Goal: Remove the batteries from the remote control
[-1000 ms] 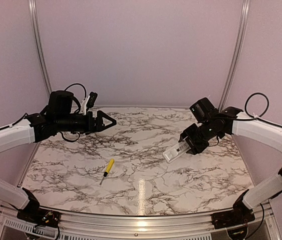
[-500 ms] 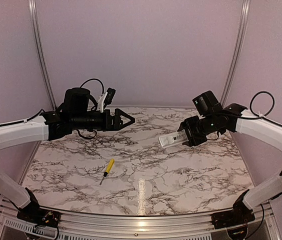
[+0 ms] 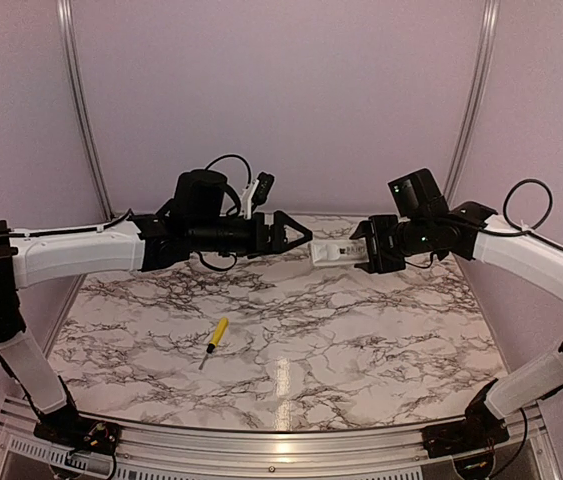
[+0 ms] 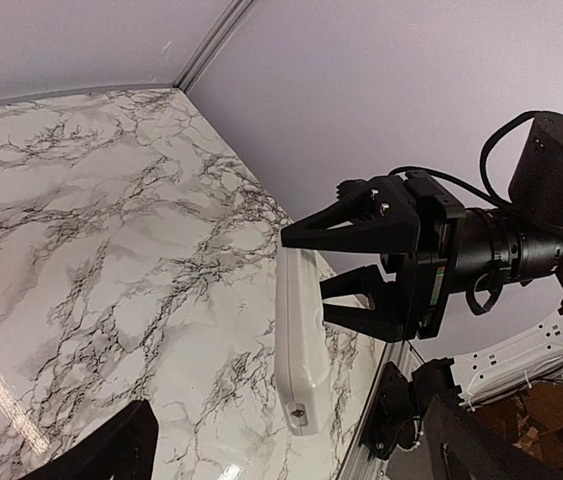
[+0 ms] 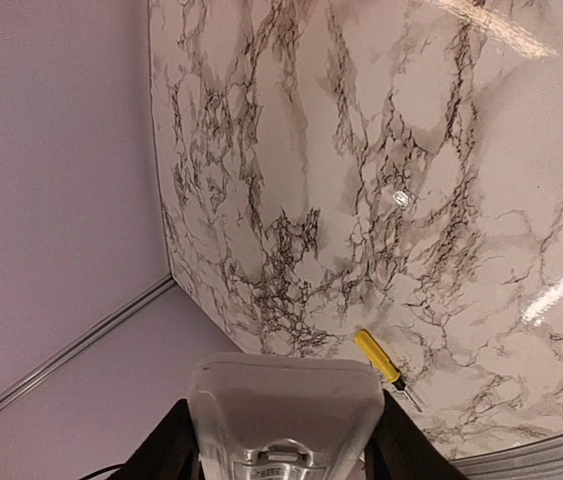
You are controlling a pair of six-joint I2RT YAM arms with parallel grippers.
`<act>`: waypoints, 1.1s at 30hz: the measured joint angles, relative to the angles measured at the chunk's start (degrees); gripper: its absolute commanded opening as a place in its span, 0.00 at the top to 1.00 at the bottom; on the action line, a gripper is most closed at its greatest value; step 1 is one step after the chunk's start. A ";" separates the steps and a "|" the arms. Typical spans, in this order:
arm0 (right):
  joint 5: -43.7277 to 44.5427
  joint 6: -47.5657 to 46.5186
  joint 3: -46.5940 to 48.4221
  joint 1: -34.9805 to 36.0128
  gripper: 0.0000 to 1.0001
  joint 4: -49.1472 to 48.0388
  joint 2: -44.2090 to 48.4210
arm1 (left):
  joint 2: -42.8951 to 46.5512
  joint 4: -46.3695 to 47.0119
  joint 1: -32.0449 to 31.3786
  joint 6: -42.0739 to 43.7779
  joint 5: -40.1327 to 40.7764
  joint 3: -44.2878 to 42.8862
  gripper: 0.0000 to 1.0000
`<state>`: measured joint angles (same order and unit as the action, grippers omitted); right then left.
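The white remote control (image 3: 331,252) hangs level in the air above the back of the table, with my right gripper (image 3: 361,252) shut on its right end. In the right wrist view its pale body (image 5: 286,405) fills the gap between the two dark fingers (image 5: 169,452). My left gripper (image 3: 301,236) is open, pointing right, with its tips just short of the remote's free end. In the left wrist view the remote (image 4: 299,345) juts toward the camera from the right gripper (image 4: 306,265). The left gripper (image 4: 291,455) has nothing in it. The batteries are hidden.
A yellow-handled screwdriver (image 3: 217,337) lies on the marble table (image 3: 361,350) left of centre, also visible as the screwdriver (image 5: 381,360) below the remote. Pink walls and metal rails (image 3: 79,110) close in the back and sides.
The right gripper has lifted the remote up, turning it level. The left arm has swung right and higher, bringing its open gripper close to the remote's free end.
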<state>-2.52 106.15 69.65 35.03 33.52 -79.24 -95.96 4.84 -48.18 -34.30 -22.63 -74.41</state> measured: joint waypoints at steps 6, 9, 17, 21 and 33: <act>-0.04 1.33 1.18 0.00 1.00 -1.75 -0.02 | -5.14 0.66 -1.09 -1.31 -1.03 -5.05 0.05; -0.15 1.81 1.62 0.00 1.00 -2.21 -0.04 | -7.28 0.57 -1.81 -1.42 -1.55 -7.17 0.08; -0.94 2.32 1.88 0.00 1.00 -3.72 -0.52 | -11.39 0.44 -2.56 -1.99 -2.60 -11.96 0.33; -1.22 2.32 1.88 0.00 1.00 -4.24 -0.52 | -12.26 0.37 -2.56 -2.60 -2.86 -13.07 0.42; -1.51 2.23 1.88 0.00 1.00 -5.18 -0.52 | -12.81 -1.03 -2.56 -2.49 -3.91 -14.73 0.44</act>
<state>-4.03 108.38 71.53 35.03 28.34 -79.77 -108.77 3.81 -50.74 -36.80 -26.55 -89.14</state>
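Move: The remote control hangs in the right gripper's closed fingers, its free end towards the left hand. Its middle is about 10 cm to the left hand's right, 1 cm ahead and 4 cm lower. From the right hand, its middle is some 5 cm left, level fore-and-aft and about 1 cm below. The yellow screwdriver lies on the table roughly 9 cm back, 18 cm left and 27 cm below the left hand. The remote's free end is met by the left gripper, which goes about 6 cm right, easing to a stop with its wide-open fingers now closed to roughly half around that end. Meanwhile the right hand keeps its grip and lifts the remote about 3 cm, bringing it slightly left and forward towards the left fingers and rolling its left side up around 5 degrees. ##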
